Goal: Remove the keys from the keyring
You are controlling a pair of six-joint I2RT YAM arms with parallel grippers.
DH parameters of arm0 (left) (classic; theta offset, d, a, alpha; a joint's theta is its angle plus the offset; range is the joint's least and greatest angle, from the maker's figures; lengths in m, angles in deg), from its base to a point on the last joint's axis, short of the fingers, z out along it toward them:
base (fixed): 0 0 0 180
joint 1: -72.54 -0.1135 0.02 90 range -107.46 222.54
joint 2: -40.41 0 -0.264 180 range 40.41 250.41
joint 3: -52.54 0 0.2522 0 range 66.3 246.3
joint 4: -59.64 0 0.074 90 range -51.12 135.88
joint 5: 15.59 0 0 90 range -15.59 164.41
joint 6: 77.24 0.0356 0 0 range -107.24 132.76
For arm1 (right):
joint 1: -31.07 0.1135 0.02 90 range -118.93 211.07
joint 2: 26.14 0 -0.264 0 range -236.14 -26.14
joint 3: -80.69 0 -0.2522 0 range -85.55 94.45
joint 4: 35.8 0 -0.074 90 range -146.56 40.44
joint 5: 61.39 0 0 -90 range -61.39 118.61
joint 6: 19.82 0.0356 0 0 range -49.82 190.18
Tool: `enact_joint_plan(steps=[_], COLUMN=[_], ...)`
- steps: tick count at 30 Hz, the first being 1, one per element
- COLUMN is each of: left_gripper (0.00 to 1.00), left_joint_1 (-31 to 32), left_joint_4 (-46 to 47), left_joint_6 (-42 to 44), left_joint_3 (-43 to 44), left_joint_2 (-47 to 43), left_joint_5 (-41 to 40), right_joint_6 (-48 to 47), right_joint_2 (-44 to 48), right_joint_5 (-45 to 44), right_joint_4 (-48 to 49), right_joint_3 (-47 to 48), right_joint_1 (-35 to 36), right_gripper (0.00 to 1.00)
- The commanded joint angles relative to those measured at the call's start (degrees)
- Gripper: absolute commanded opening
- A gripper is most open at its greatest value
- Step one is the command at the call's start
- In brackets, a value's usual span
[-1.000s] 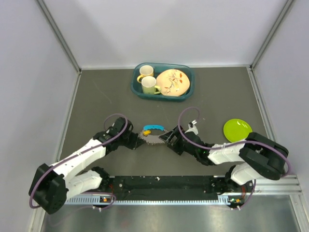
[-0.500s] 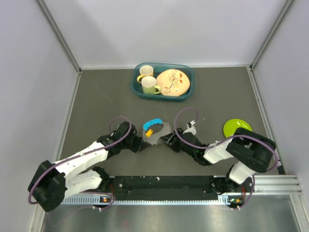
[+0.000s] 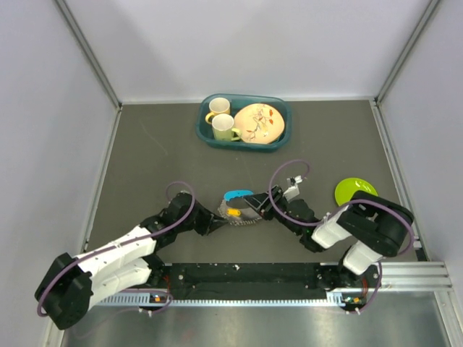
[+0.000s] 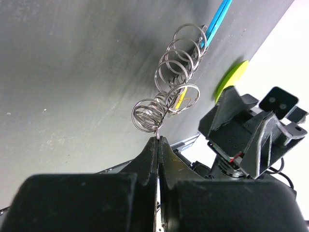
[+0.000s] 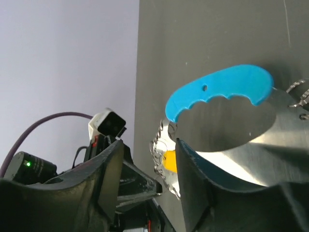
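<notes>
The keys [image 3: 240,211] hang as a small silvery bunch between the two arms, with a teal-blue head piece [image 3: 237,194] and an orange-yellow one [image 3: 233,212]. My left gripper [image 3: 215,223] is shut on the end loop of the keyring [image 4: 166,96], a chain of thin wire rings, and pinches it at the fingertips [image 4: 158,139]. My right gripper [image 3: 259,207] faces it from the right. In the right wrist view its jaws stand apart [image 5: 149,141]. The blue head [image 5: 217,92], a silvery blade [image 5: 251,140] and the yellow piece [image 5: 169,162] lie just past its right finger.
A teal basin [image 3: 205,130] at the back holds two mugs [image 3: 221,119] and a patterned plate [image 3: 257,123]. A green plate [image 3: 355,193] lies on the right of the table. Grey walls close in both sides, and a metal rail [image 3: 246,278] runs along the near edge.
My right gripper's jaws have narrowed from wide apart and it has risen over the keys. The bunch and my left gripper shifted slightly right and toward the near edge.
</notes>
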Motion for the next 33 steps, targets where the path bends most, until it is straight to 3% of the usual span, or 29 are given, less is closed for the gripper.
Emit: enact_joint_plan(steps=[1,4,8,10,11,14,20,33], left_gripper=[0.0,0.0,0.0,0.0,0.0,0.0,0.0,0.0], left_joint_1=[0.33,0.33,0.33,0.33,0.33,0.42,0.95,3.5], left_joint_4=[2.2,0.25,0.42,0.86,0.95,1.12,4.2,7.45], left_joint_6=[-2.1,-3.67,-9.65,-11.32,-11.76,-13.35,-16.16,-17.57], left_joint_3=[1.09,2.24,1.27,1.1,1.27,1.71,1.36,1.8], left_joint_2=[-2.32,-1.8,-0.48,0.14,0.31,0.4,0.05,2.77], left_joint_5=[-0.7,-1.67,-0.36,-0.18,-0.18,-0.35,0.0,1.14], right_joint_6=[2.19,0.0,6.67,8.25,8.52,9.66,15.02,20.47], right_joint_2=[3.03,8.47,16.65,21.21,22.8,25.71,20.73,-3.0], right_joint_5=[2.81,3.08,2.55,0.28,-0.6,-5.0,-6.15,-5.71], right_joint_4=[0.29,-8.02,-22.39,-26.16,-33.32,-39.53,-33.84,-1.43], right_joint_3=[-2.55,-4.05,-4.66,-4.31,-2.74,-1.67,-4.84,-3.08], right_joint_1=[0.26,0.7,1.58,3.6,4.39,6.94,7.3,7.21], right_gripper=[0.51,0.56,0.67,0.73,0.75,0.78,0.83,0.84])
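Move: Below the right hand lies the keyring, the ring-edged metal plate: its middle is about 5 cm lower, 2 cm back and 2 cm to the left. The yellow key on it is roughly 5 cm left and 2 cm back, 4 cm down; the blue handle some 3 cm ahead, 3 cm left and 4 cm down. From the left hand, which already holds one of its wire rings, the plate's middle is about 3 cm ahead, 4 cm right and 3 cm down. Backing off from over the blue handle, the empty right hand draws some 5.5 cm back and about 2 cm right while its half-open fingers spread nearly wide, then sinks about 5 cm to the keyring's right rear rim, fingers tipping some 20 degrees downward. The left hand keeps its pinch on the wire ring, turns a little and shifts about 1.5 cm right. ##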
